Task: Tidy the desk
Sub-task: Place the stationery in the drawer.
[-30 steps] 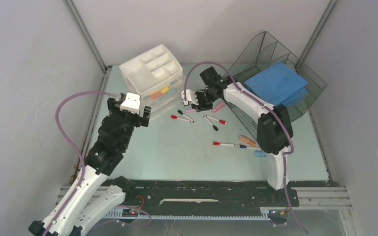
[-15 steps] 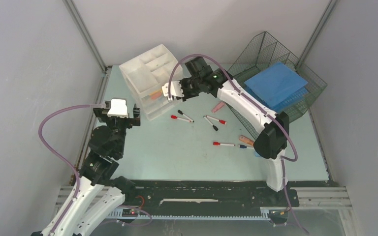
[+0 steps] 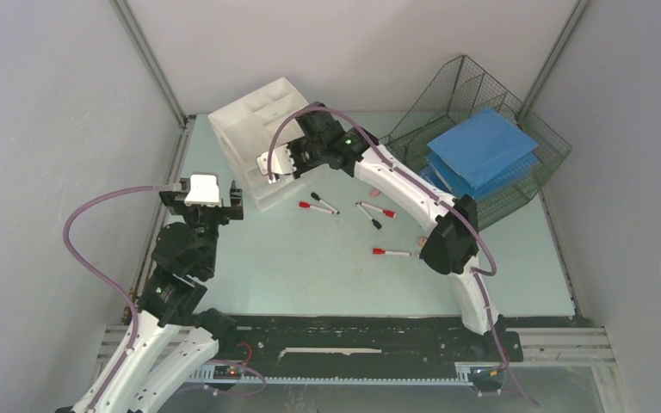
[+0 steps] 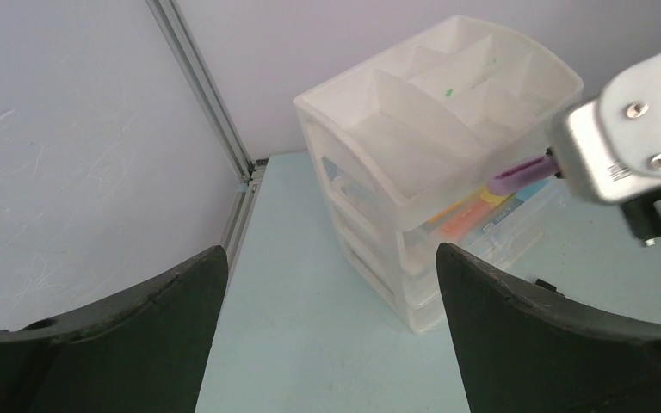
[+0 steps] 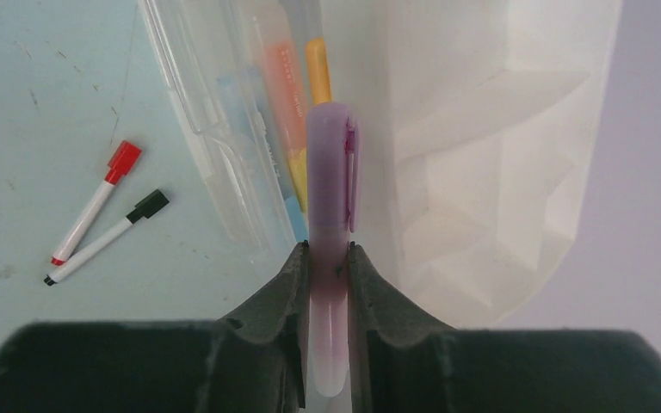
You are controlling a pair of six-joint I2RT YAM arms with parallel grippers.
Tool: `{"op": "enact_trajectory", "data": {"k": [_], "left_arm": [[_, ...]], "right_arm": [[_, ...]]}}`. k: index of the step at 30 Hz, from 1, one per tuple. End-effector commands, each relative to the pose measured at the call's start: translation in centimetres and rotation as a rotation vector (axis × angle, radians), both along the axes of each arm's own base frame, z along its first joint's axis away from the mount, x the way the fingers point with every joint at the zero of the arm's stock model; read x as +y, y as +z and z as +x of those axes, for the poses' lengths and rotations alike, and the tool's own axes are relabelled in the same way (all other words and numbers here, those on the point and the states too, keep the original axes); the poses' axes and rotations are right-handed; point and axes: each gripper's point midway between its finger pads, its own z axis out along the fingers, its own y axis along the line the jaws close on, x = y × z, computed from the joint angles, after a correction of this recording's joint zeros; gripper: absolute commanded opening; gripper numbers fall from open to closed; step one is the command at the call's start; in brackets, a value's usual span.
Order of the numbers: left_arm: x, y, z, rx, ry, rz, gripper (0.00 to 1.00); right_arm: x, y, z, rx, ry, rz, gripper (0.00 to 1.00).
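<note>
The desk (image 3: 310,275) is a pale mint tabletop. At its back left stands a white drawer unit (image 3: 258,129), with one drawer (image 4: 482,219) pulled out and holding orange, yellow and blue highlighters (image 5: 288,95). My right gripper (image 3: 273,163) is shut on a purple highlighter (image 5: 331,172), which points over the open drawer beside the unit's front. The same purple highlighter (image 4: 525,172) sticks out of the right gripper's metal head in the left wrist view. My left gripper (image 3: 204,196) hangs open and empty over bare desk, left of the unit.
Several red- and black-capped whiteboard markers (image 3: 320,204) (image 3: 375,212) (image 3: 393,253) lie on the middle of the desk. A dark wire-mesh tray (image 3: 516,194) with blue folders (image 3: 482,146) leans at the back right. Grey walls close in on three sides.
My right gripper has carried the purple highlighter leftward from the desk's middle to the open drawer. My left arm has pulled back to the left, away from the drawer unit.
</note>
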Motion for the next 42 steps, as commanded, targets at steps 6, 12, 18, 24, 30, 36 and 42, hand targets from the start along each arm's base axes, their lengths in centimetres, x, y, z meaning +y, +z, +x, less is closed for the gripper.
{"op": "enact_trajectory", "data": {"k": [6, 12, 18, 24, 30, 36, 42], "left_arm": [[0.6, 0.9, -0.1, -0.043, 0.027, -0.011, 1.0], [0.5, 0.9, -0.1, -0.042, 0.022, -0.01, 1.0], [0.3, 0.9, -0.1, -0.044, 0.009, -0.014, 1.0], [-0.1, 0.8, 0.0, -0.043, -0.011, -0.022, 1.0], [-0.7, 0.8, 0.2, -0.041, -0.041, -0.03, 1.0], [-1.8, 0.8, 0.4, -0.024, -0.091, -0.042, 1.0], [-4.2, 0.5, 0.9, 0.032, -0.202, -0.064, 1.0]], "right_arm": [[1.7, 0.6, 1.8, -0.104, -0.022, 0.029, 0.41], [1.6, 2.2, 1.3, -0.088, -0.036, 0.076, 0.58], [0.5, 4.6, -1.2, 0.019, -0.047, 0.144, 0.57], [-2.6, 5.6, -7.2, 0.298, -0.026, 0.173, 0.57], [-8.1, 4.6, -14.5, 0.552, 0.04, 0.113, 0.57], [-14.7, 3.6, -20.6, 0.734, 0.118, 0.088, 0.58], [-19.9, 1.3, -24.3, 0.833, 0.08, 0.12, 0.58]]}}
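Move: My right hand holds the purple highlighter just over the open top drawer: the middle of the drawer's open part lies about 5 cm below and 1 cm ahead, 1 cm left. The organizer tray is some 10 cm ahead, 6 cm left and slightly higher. On the table, about 18 cm below, the red marker lies about 12 cm back and 6 cm right, the crossed marker pair 12 cm back and 22 cm right. From my left hand the drawer is some 16 cm ahead, 17 cm right and 11 cm below. With my right hand I dip about 3 cm into the open drawer, easing slightly forward and left, and spread my fingers to let go of the purple highlighter. Then I swing back and right, over 20 cm back, arching up before sinking, away from the drawer towards the crossed marker pair, wrist tipping some 45 degrees so the fingers swing down and back. My open left hand starts drifting right. ##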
